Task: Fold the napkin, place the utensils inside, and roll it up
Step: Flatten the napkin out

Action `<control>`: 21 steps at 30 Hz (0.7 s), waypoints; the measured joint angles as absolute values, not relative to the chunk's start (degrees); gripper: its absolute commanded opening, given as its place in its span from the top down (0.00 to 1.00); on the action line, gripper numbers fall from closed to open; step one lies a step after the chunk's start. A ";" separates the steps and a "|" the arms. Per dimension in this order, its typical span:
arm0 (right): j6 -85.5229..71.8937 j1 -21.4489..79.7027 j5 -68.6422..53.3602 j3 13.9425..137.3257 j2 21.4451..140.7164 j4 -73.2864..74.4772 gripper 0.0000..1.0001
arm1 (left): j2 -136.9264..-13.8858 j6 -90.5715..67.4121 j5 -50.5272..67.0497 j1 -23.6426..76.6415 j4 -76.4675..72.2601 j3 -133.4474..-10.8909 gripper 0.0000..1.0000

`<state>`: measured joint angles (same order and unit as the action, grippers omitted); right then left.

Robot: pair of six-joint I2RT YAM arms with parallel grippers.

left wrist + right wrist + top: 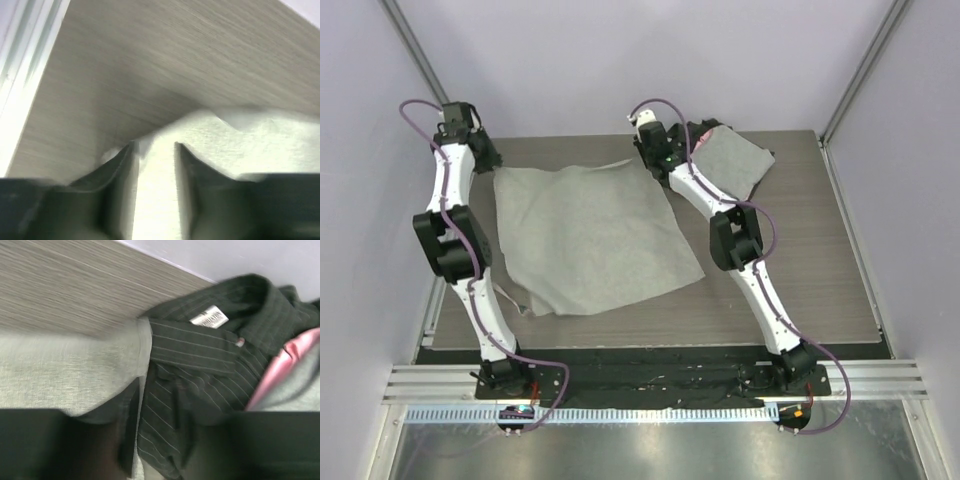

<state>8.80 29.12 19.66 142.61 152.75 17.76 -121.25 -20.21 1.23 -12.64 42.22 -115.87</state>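
Observation:
The napkin (590, 235) lies spread almost flat on the table, a light-grey square with a small fold at its near left corner. My left gripper (485, 157) hangs over the napkin's far left corner. In the left wrist view its jaws (155, 147) stand parted, with the napkin (240, 140) bright beneath the gap. My right gripper (655, 155) is at the far right corner. Its dark fingers (175, 400) stand apart over the napkin's corner (65, 365) and a black striped shirt (200, 355). The utensils are out of view.
A pile of cloths sits at the back right of the table (800, 270): a folded grey cloth (735, 160), the black striped shirt and a pink cloth (280, 370). Pale walls enclose the table. A metal rail (20, 75) runs along the left edge.

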 measured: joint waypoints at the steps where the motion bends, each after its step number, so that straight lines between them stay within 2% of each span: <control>1: 8.69 29.12 18.76 141.45 152.75 16.01 0.20 | -123.15 -19.70 1.52 -12.60 42.37 -118.28 0.26; 3: 8.16 29.12 17.19 141.14 152.75 12.86 0.13 | -125.05 -19.09 1.61 -12.49 43.00 -120.86 0.16; 7: 8.01 29.12 14.33 137.99 149.18 8.58 0.12 | -122.58 -19.18 1.61 -12.43 42.63 -118.08 0.04; 15: 4.95 29.91 7.84 117.03 127.59 10.00 0.16 | -112.18 -19.25 2.22 -12.38 43.22 -109.38 0.02; 21: -1.85 35.48 4.80 103.26 112.57 12.64 0.17 | -103.94 -17.56 3.51 -11.86 45.23 -104.88 0.01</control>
<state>-1.85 35.48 4.80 103.26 112.57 12.64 -103.94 -17.56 3.51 -11.86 45.23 -104.88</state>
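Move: Both hands are at the napkin's far edge, fingers just starting to part. From the left hand, at its left corner, the napkin's middle lies about 25 cm right, 17 cm back and 8 cm below; the fork is some 10 cm right and 32 cm back. From the right hand, at the right corner, the napkin's middle is roughly 9 cm left, 23 cm back and 4 cm down; the black cloth is about 9 cm right and 1 cm ahead, the grey cloth 24 cm right and 1 cm back. Backing off and rising after a slight forward drift, both hands open wide and leave the napkin's far corners. The right goes faster, about 15 cm back and nearly as far up, drifting left over the cloth as its wrist rolls and swings counter-clockwise; the left retreats about 6 cm back and up, easing slightly right. ##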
